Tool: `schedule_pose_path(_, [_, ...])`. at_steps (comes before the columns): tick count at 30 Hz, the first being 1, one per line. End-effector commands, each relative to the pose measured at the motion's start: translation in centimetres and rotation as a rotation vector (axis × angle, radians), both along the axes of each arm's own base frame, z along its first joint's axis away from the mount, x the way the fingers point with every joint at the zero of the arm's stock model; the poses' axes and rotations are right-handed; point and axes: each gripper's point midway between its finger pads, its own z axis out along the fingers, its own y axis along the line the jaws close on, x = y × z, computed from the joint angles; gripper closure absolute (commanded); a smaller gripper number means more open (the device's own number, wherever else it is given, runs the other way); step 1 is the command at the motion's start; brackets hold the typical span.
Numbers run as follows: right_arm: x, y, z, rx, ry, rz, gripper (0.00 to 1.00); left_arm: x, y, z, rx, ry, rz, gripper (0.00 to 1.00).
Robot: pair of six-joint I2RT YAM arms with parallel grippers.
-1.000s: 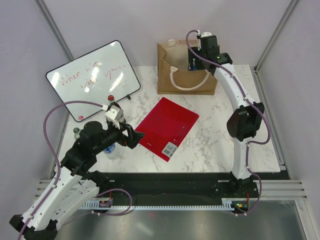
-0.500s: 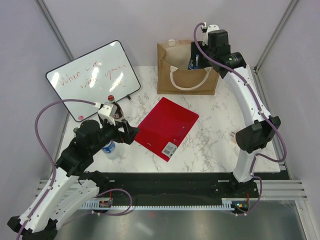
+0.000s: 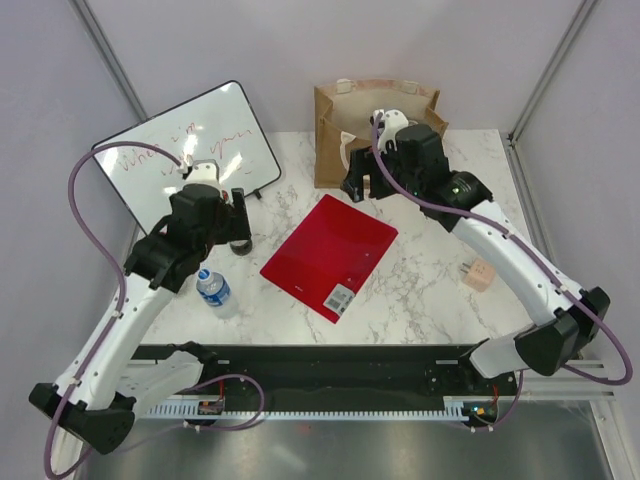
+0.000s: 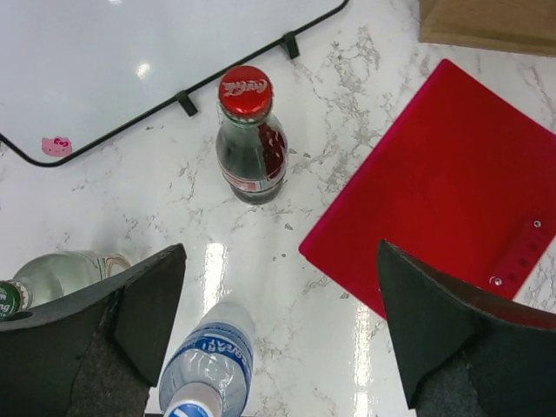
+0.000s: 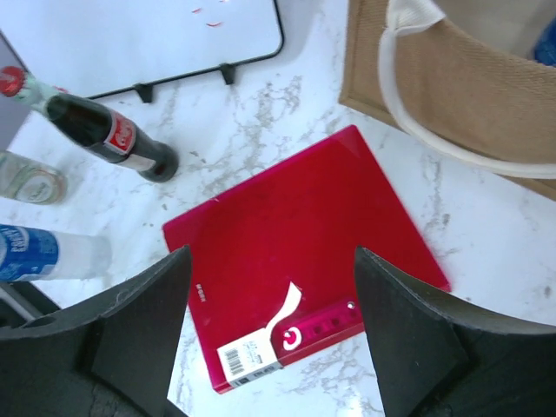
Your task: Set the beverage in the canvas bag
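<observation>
The canvas bag stands at the back of the table, tan with white loop handles; something blue shows inside its mouth. A cola bottle with a red cap stands upright near the whiteboard. A plastic water bottle and a clear glass bottle stand closer to the arm bases. My left gripper hovers open and empty above the marble between the cola and water bottles. My right gripper is open and empty over the red folder, just in front of the bag.
A red folder lies flat mid-table. A whiteboard leans at the back left. A small plug adapter sits at the right. Walls close in the table on three sides.
My right arm came out of the bag and moved in front of it, over the folder. My left arm moved back from the water bottle toward the cola bottle.
</observation>
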Motion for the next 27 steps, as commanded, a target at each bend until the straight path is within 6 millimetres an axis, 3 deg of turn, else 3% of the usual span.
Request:
schedule_pose_path(1, [-1.7,1.2,2.6,0.145,-0.085,0.054,0.18,1.6,1.3,1.1,-0.029,0.026,0.057,0.04])
schedule_pose_path(6, [-3.3,0.8,2.0,0.171,-0.093,0.076,0.18,3.4,2.3,1.1,0.021,-0.005,0.087,0.03])
schedule_pose_path(12, [-4.7,1.0,2.7,0.217,-0.106,0.12,0.17,6.3,1.1,-1.7,-0.01,-0.037,0.087,0.07])
schedule_pose_path(17, [-5.3,1.3,2.9,0.229,-0.105,0.152,0.17,8.5,1.9,-4.1,-0.009,-0.027,0.157,0.08])
schedule_pose_path(27, [-6.0,1.2,2.8,0.219,-0.116,0.173,0.17,9.9,2.0,-7.5,-0.059,-0.009,0.181,0.05])
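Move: The Coca-Cola bottle stands roughly 8 cm ahead of the left hand and 2 cm to its left, its middle some 14 cm lower. The water bottle stands about 11 cm back from the Coca-Cola bottle and 3 cm left of it; the green-capped bottle is level with the left hand, 13 cm to its left. The red folder lies flat, centred 14 cm right and 5 cm ahead. From the right hand the Coca-Cola bottle is about 19 cm left, 2 cm ahead and 18 cm lower. Forward first and then steeply down as well, the left hand closes in on the Coca-Cola bottle, some 8 cm out and 8 cm down with a little drift to the left, turning slightly counter-clockwise, its wide-open fingers coming down to either side of the neck. The right hand, empty and open, eases back about 5 cm away from the canvas bag, its left side rolling up and the hand turning slightly counter-clockwise. ##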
